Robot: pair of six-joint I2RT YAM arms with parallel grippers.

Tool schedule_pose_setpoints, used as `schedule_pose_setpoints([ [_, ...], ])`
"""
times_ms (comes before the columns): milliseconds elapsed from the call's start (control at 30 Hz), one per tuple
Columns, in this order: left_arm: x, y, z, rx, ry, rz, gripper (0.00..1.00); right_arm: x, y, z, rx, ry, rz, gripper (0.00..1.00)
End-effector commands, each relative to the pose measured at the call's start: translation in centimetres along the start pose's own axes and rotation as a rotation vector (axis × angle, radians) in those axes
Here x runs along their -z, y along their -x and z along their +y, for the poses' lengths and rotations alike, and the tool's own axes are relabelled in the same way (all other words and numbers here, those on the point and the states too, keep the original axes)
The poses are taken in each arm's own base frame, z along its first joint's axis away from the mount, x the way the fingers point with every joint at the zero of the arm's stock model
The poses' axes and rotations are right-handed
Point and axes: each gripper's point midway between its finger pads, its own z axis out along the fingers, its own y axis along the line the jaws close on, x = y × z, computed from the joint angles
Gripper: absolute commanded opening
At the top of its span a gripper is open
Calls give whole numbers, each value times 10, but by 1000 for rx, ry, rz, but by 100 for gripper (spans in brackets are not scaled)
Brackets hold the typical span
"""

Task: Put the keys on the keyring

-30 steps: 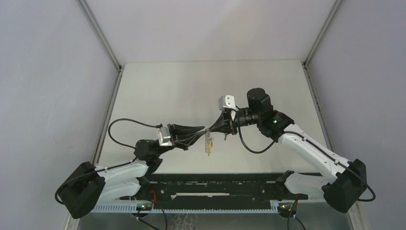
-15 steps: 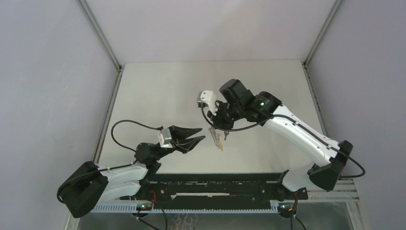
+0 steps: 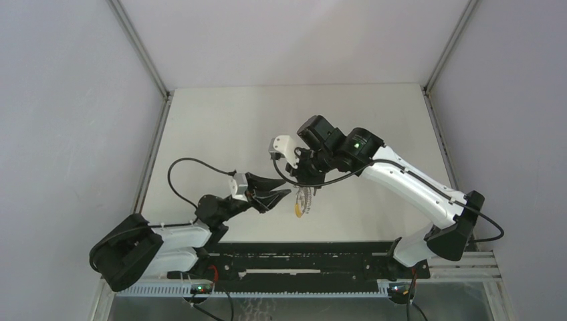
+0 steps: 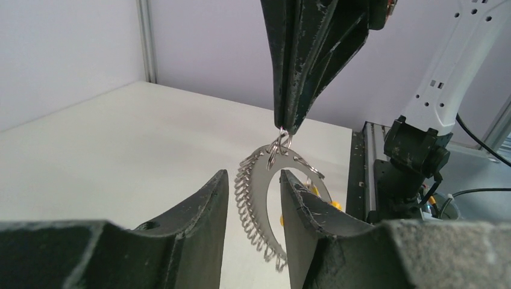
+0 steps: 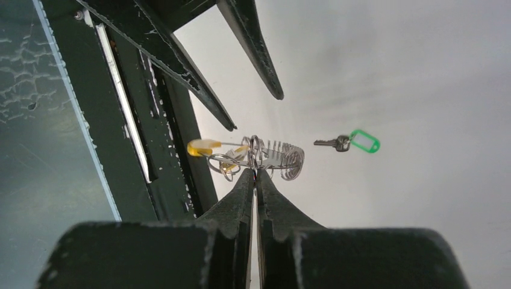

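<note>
The keyring (image 4: 253, 201), a grey ring with a coiled rim, hangs in the air from a small split ring. My right gripper (image 4: 287, 127) comes down from above and is shut on that small ring. The right wrist view shows the keyring (image 5: 280, 158) edge-on just past my right gripper (image 5: 255, 171), with the yellow key (image 5: 202, 147) hanging from it. The green key (image 5: 357, 142) lies alone on the table. My left gripper (image 4: 254, 176) is open, and the ring's coiled rim hangs between and just beyond its fingers (image 4: 208, 208). From above, the left gripper (image 3: 286, 194) sits beside the keyring (image 3: 302, 202).
The black rail (image 3: 301, 257) with the arm bases runs along the near edge, close under the hanging ring. Grey walls and metal posts (image 3: 139, 48) enclose the white table (image 3: 227, 127). A black cable (image 3: 184, 170) loops over the left arm.
My left gripper has opened and let go of the keyring, then edged back toward it. The right arm swung and carried the hanging keyring slightly right.
</note>
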Motion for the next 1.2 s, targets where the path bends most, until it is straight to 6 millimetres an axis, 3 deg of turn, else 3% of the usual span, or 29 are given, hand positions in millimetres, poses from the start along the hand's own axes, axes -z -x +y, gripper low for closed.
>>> schedule_pose_setpoints([
  [0, -18, 32, 2, -11, -12, -93, 42, 19, 20, 5, 60, -10, -92, 0],
  [167, -28, 33, 3, 11, -25, -91, 43, 19, 24, 10, 83, 5, -103, 0],
  [367, -39, 19, 17, 67, 21, -61, 42, 25, 31, 19, 134, 23, -136, 0],
  [500, -31, 10, 34, 75, 120, -54, 43, 35, 32, 22, 168, 19, -181, 0],
  [667, -17, 18, 39, 63, 150, -74, 44, 41, 24, 15, 158, -16, -190, 0],
  [800, -11, 31, 28, 1, 97, -76, 45, 42, 18, 9, 153, -36, -168, 0],
  [967, -8, 50, -7, -84, -76, -68, 45, 40, 16, 4, 153, -56, -148, 0],
  [1167, -15, 48, -34, -73, -237, -19, 45, 36, 16, 2, 166, -58, -134, 0],
])
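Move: The keyring hangs from the right gripper's shut fingertips, its middle about 4 cm below the right hand point and level with it otherwise. From the half-open left gripper it lies roughly 6 cm to the right and 2 cm down, neither ahead nor back. The loose green-tagged key lies on the table, some 17 cm ahead of the right hand, 14 cm to its right and 22 cm below. Keep the right fingers shut on the keyring's small ring; draw it back about 2 cm, then raise it some 3 cm while easing to the right. Swing the half-open left gripper about 4 cm forward and slightly right, nearly level, then pull it back and up by about 5 cm each way, still off the keyring, tipping the fingers a little. ##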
